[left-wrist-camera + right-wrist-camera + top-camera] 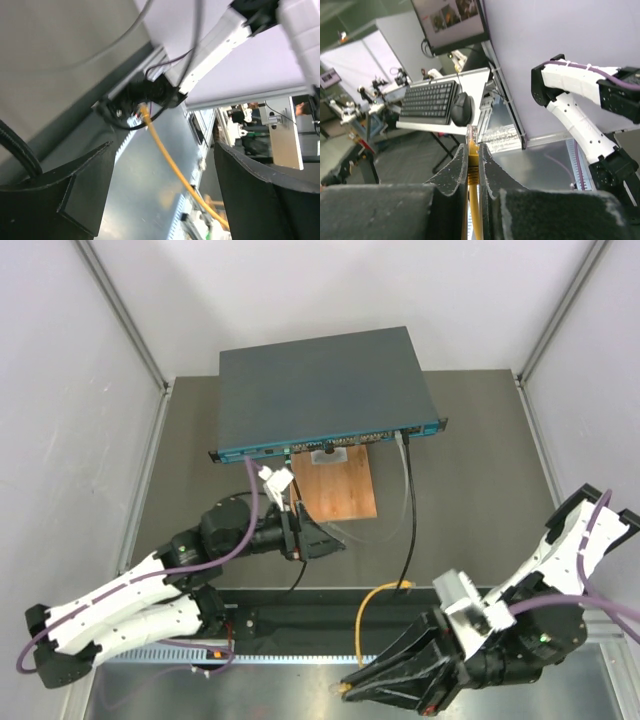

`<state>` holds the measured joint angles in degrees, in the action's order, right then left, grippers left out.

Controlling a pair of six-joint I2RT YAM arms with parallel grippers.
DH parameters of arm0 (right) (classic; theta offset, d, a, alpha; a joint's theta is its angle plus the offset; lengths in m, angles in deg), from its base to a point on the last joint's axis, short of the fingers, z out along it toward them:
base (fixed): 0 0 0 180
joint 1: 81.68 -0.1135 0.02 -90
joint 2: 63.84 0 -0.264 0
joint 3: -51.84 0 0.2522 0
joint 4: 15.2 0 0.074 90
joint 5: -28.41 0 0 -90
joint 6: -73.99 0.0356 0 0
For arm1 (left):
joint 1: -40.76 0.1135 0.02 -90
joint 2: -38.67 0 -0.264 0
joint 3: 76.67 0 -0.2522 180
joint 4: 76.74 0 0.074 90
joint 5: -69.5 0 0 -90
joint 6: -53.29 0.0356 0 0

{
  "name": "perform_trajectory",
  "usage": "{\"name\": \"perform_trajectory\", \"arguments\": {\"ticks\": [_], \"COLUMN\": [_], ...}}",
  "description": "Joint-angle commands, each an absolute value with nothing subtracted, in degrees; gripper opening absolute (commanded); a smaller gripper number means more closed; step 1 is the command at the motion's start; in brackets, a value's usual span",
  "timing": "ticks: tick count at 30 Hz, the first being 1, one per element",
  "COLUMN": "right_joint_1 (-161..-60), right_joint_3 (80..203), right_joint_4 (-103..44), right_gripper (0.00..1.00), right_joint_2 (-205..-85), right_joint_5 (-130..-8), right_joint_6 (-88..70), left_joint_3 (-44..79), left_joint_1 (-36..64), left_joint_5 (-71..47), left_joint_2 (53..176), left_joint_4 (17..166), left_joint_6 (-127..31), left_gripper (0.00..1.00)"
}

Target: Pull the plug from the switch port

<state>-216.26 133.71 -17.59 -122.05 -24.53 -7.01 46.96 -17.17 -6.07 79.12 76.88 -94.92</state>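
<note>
The switch (320,390), a dark grey box with a teal front strip, lies at the back of the table. My right gripper (348,692) is at the near edge, far from the switch, shut on the yellow cable's plug (473,150). The plug's clear tip (472,133) sticks out past the fingertips. The yellow cable (362,625) loops from the gripper back toward the table edge. My left gripper (325,543) is open and empty, held well above the table in front of the brown wooden board (338,485). In the left wrist view the yellow cable (170,160) runs between its open fingers (80,190), well beyond them.
A black cable (412,520) and a pale cable (404,502) run from the right end of the switch's front strip down toward the near table edge. White walls enclose the table on both sides. A metal rail (300,625) crosses the near edge.
</note>
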Motion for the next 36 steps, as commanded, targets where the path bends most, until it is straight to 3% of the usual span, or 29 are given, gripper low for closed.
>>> {"name": "perform_trajectory", "arguments": {"ticks": [1, 8, 18, 19, 22, 26, 32, 36], "right_joint_1": [-216.77, -216.77, -216.77, -216.77, -216.85, -217.03, -218.08, -219.05], "right_joint_3": [134.59, 136.35, 133.45, 133.45, 133.36, 132.22, 129.93, 129.85], "right_joint_4": [-11.99, -12.79, -12.17, -12.26, -12.53, -11.83, -9.19, -8.84], "right_gripper": [0.0, 0.0, 0.0, 0.0, 0.0, 0.0, 0.0, 0.0], "right_joint_2": [-122.98, -123.78, -121.05, -121.14, -121.58, -121.67, -121.93, -122.37], "right_joint_5": [-21.07, -18.52, -16.94, -16.94, -17.11, -17.64, -17.81, -16.41], "right_joint_6": [-7.92, -10.03, -11.44, -11.44, -10.83, -9.77, -9.76, -11.17], "left_joint_3": [48.44, 45.63, 45.8, 45.8, 46.76, 49.92, 54.33, 53.71], "left_joint_1": [-19.17, -26.73, -34.02, -34.38, -36.92, -41.67, -49.58, -61.49], "left_joint_5": [-3.8, -7.94, -9.16, -9.69, -13.63, -22.09, -42.27, -69.56], "left_joint_2": [83.48, 90.96, 95.62, 95.8, 95.1, 92.99, 95.35, 97.47], "left_joint_4": [80.36, 81.15, 85.72, 86.07, 87.03, 86.95, 77.67, 66.4], "left_joint_6": [-103.85, -107.54, -112.55, -112.64, -113.43, -114.31, -117.65, -126.49], "left_gripper": [0.84, 0.85, 0.65, 0.54, 0.35, 0.01, 0.0, 0.0]}}
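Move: For the left hand, open and pointing right, the part of the yellow cable to grab hangs about 10 cm back, 6 cm to the right and 7 cm lower. The cable's free plug lies some 4 cm back, 14 cm right and 10 cm below it; the other plug, already pinched in the right fingers, is roughly 25 cm back and 17 cm higher, about level sideways. From the right hand, that part of the cable lies some 15 cm ahead, 4 cm right and 24 cm below. The left hand swings back, right and down about 12 cm to the yellow cable hanging from the right hand, fingers wide until near the end, then shuts to pinch the cable between its two plugs and drops about 7 cm more, its fingertips dipping some 15 degrees. The right hand keeps its shut grip on the held plug, drifting forward a couple of centimetres before sinking 3 to 4 cm. ##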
